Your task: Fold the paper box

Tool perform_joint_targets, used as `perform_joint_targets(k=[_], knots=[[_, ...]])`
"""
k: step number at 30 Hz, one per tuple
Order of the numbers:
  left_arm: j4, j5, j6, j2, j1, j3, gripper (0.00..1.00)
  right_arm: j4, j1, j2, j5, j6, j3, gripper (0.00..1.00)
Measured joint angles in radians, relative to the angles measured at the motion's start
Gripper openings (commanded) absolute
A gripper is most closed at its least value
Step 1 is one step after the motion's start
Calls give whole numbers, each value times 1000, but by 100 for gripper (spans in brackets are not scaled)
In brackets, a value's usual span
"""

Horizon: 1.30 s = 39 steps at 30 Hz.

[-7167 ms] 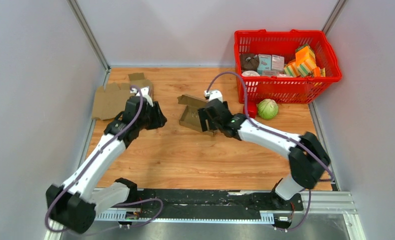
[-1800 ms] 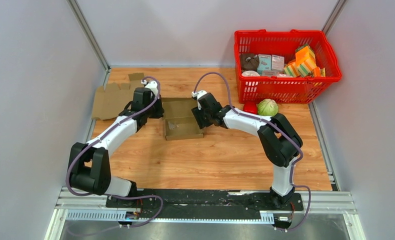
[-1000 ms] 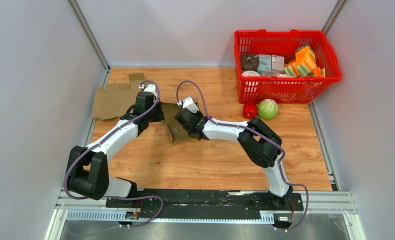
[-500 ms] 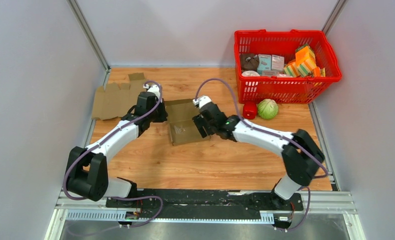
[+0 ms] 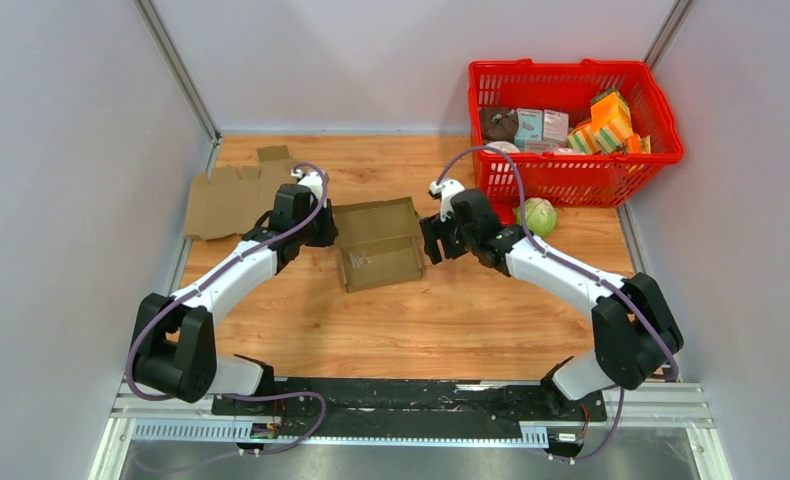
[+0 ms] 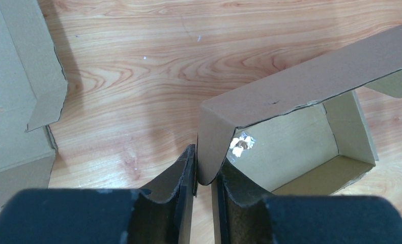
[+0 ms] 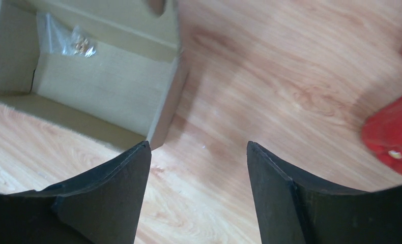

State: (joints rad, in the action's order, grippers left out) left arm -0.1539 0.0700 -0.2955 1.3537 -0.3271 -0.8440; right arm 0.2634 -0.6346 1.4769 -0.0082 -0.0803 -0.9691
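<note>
The brown paper box (image 5: 381, 262) lies open-topped on the wooden table, its lid (image 5: 374, 218) raised at the far side. In the right wrist view the box (image 7: 97, 84) holds a small clear bag (image 7: 72, 43). My left gripper (image 5: 328, 232) is at the box's left rear corner. Its jaws (image 6: 204, 168) stand slightly apart, open, with the lid's corner flap (image 6: 211, 140) loose between the fingers. My right gripper (image 5: 433, 241) hangs open just right of the box. Only bare wood shows between its fingers (image 7: 198, 152).
A flat unfolded cardboard sheet (image 5: 229, 196) lies at the back left, close to my left arm, and shows as the cardboard sheet (image 6: 10, 101) in the left wrist view. A red basket (image 5: 575, 150) of groceries stands back right, a cabbage (image 5: 537, 216) and a red object (image 7: 392, 140) before it.
My right gripper opened, let the box go and drew back to the right. The box settled flat again. My left jaws have closed a little around the flap.
</note>
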Motion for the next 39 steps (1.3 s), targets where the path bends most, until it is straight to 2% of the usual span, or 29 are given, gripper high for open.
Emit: perform_joint_targets(k=[5, 9, 13, 16, 17, 19, 20, 21, 26, 31, 35, 39], knots=[[-8, 4, 10, 0, 0, -1, 22, -1, 71, 59, -45, 34, -90, 69], [-22, 9, 16, 0, 0, -4, 10, -9, 100, 146, -129, 71, -213, 63], [-40, 16, 15, 0, 0, -16, 8, -11, 97, 212, -230, 87, -290, 61], [-45, 23, 14, 0, -1, -17, 8, -9, 86, 232, -274, 93, -294, 43], [-45, 24, 13, 0, -1, -17, 7, -11, 84, 237, -275, 90, -294, 29], [-45, 21, 13, -4, -8, -17, 6, -18, 78, 242, -269, 86, -292, 17], [-44, 13, 13, -6, -14, -17, 4, -28, 73, 242, -254, 79, -287, 4], [-43, -2, 13, -10, -25, -17, 1, -42, 67, 242, -231, 69, -282, 0], [-22, -139, -3, -23, -122, -10, 1, -126, 32, 229, -64, 21, -211, 0], [88, -313, -43, -32, -224, 69, 0, -227, -34, 212, 153, -76, -139, 0], [163, -409, -94, -32, -254, 113, 2, -315, -92, 212, 307, -147, -82, 0], [164, -454, -152, -32, -275, 115, 2, -392, -137, 202, 421, -182, -29, 0]])
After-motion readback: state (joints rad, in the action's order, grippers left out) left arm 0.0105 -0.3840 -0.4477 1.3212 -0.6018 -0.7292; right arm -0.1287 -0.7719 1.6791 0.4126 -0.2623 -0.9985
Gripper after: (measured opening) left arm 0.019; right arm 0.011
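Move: My left fingers, only partly open, already straddle the left corner of the paper box's raised lid edge. The lid edge's right corner is what my empty right hand goes for: about 7 cm ahead, 5 cm to the left and 1 cm above. From that hand, the tray lies about 9 cm left, 1 cm back and 7 cm below, and the red object 13 cm right, 7 cm ahead and 7 cm below. From my left hand the right corner is some 13 cm right and 1 cm ahead. I swing my open right hand forward about 7 cm and then left, arcing up over the right corner of the lid edge. I shut its fingers on that corner while sinking 2–3 cm, then turn the hand some 30 degrees clockwise with the fingertips tipping up. Meanwhile my left hand closes on its own corner and draws it about 3 cm right and a little back, turning slightly counter-clockwise. ##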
